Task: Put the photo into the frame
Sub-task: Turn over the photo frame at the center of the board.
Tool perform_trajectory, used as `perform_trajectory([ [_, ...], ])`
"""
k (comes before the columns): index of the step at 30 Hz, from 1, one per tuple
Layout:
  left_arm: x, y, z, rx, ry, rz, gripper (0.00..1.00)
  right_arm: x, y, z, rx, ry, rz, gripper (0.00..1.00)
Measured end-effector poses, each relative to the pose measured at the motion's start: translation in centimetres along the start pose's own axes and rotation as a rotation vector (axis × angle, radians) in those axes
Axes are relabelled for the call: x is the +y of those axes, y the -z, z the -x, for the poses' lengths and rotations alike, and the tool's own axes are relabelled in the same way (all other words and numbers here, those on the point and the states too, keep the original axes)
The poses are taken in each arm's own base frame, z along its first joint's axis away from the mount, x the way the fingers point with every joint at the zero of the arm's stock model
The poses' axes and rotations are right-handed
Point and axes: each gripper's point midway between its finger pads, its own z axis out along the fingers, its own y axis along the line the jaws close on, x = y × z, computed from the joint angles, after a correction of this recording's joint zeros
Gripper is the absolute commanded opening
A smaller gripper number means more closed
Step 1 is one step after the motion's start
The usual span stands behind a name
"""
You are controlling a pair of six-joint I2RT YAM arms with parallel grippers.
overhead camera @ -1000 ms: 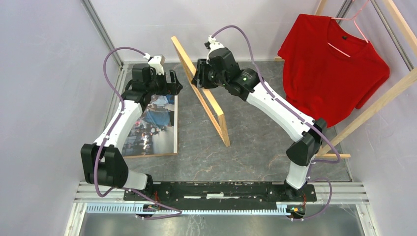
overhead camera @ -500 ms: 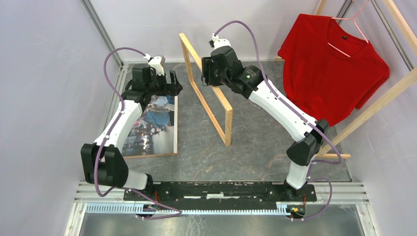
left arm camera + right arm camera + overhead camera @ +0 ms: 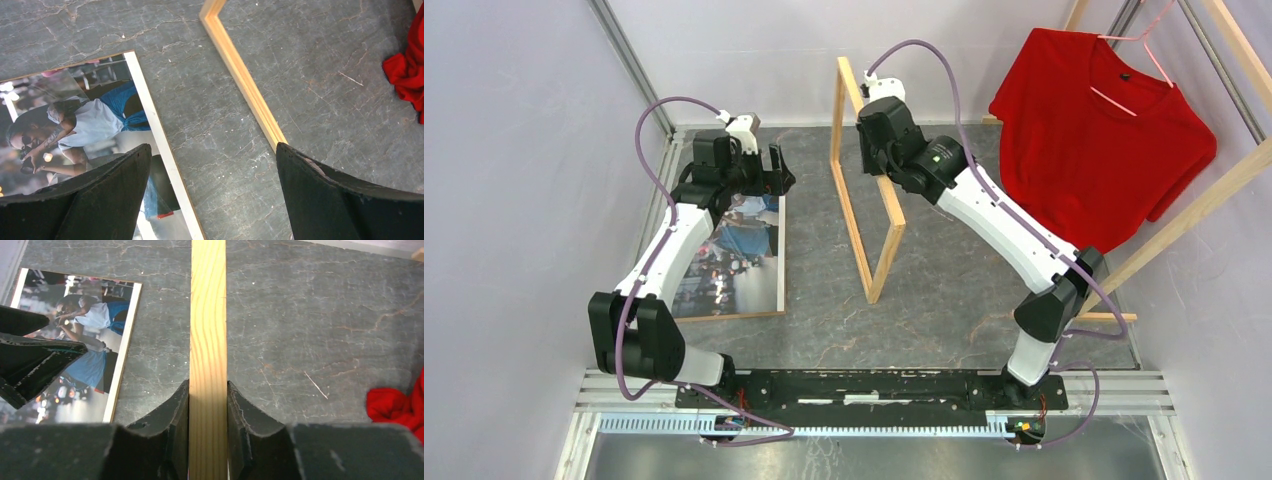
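Observation:
The photo (image 3: 734, 270) lies flat on the grey table at the left, with a blue-clad figure showing on its far part (image 3: 85, 120). My left gripper (image 3: 776, 170) hovers open over its far right corner, and only table lies between the fingers (image 3: 214, 150). The light wooden frame (image 3: 887, 258) stands on edge in the middle of the table, empty, with the table visible through it. My right gripper (image 3: 866, 140) is shut on its raised rail (image 3: 208, 315), both pads pressed against the wood (image 3: 208, 385). A lower rail (image 3: 240, 80) rests on the table beside the photo.
A red T-shirt (image 3: 1104, 130) hangs from a wooden-beam rack (image 3: 1204, 200) at the right, its hem reaching the table (image 3: 407, 65). Pale walls and a metal post (image 3: 629, 60) close in the left and back. Bare grey table (image 3: 824, 320) lies between the frame and the arm bases.
My right gripper has carried the frame's raised rail to the right, swinging the frame more upright, and has closed tight on the rail. The left arm and the photo have not moved.

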Motion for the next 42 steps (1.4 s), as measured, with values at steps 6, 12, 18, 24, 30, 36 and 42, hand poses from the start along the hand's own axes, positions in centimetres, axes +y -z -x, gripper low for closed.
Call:
perform_trajectory([
  [6, 0.4, -0.4, -1.0, 0.036, -0.028, 0.007, 1.0, -3.8, 0.6, -0.6, 0.008, -0.063, -0.045, 0.25],
  [12, 2.6, -1.9, -5.1, 0.152, -0.102, 0.066, 1.0, -7.3, 1.0, -1.5, 0.009, -0.137, -0.065, 0.23],
  [18, 4.5, -2.7, -9.6, 0.268, -0.197, 0.149, 1.0, -9.4, 1.5, -2.6, -0.024, -0.188, -0.072, 0.24],
  [24, 3.8, -3.1, -12.5, 0.325, -0.328, 0.179, 1.0, -11.2, 2.2, -4.1, -0.059, -0.261, -0.056, 0.24],
  [30, 3.6, -4.3, -12.9, 0.324, -0.408, 0.212, 1.0, -11.3, 1.1, -10.2, 0.026, -0.294, -0.029, 0.23],
  [36, 4.6, -5.5, -14.5, 0.375, -0.461, 0.252, 1.0, -12.0, -0.5, -20.3, 0.307, -0.233, -0.07, 0.23],
  [42, 5.4, -5.7, -14.2, 0.373, -0.509, 0.295, 1.0, -12.9, -0.2, -21.6, 0.342, -0.208, -0.092, 0.24],
])
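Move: Gripped by the right hand, the photo frame hangs upright; its lower bar is about 4 cm left, 2 cm ahead and 30 cm below. The clear board centre where the frame goes is about 31 cm below that hand and 3 cm back; the photo lies roughly 30 cm to its left, 1 cm back. From the open left hand, the photo lies about 12 cm left, 2 cm back and 21 cm below, the lower bar 15 cm right and 1 cm ahead. Swinging the frame's held upper bar about 12 cm to the right, the right hand keeps its pinch, then drops quickly, near 20 cm down overall, drawing back 7 cm and tipping its fingers down some 20 degrees to lay the frame over. The left hand sinks about 16 cm towards the photo's right edge, rolling its left side up nearly 40 degrees, fingers wide open. ##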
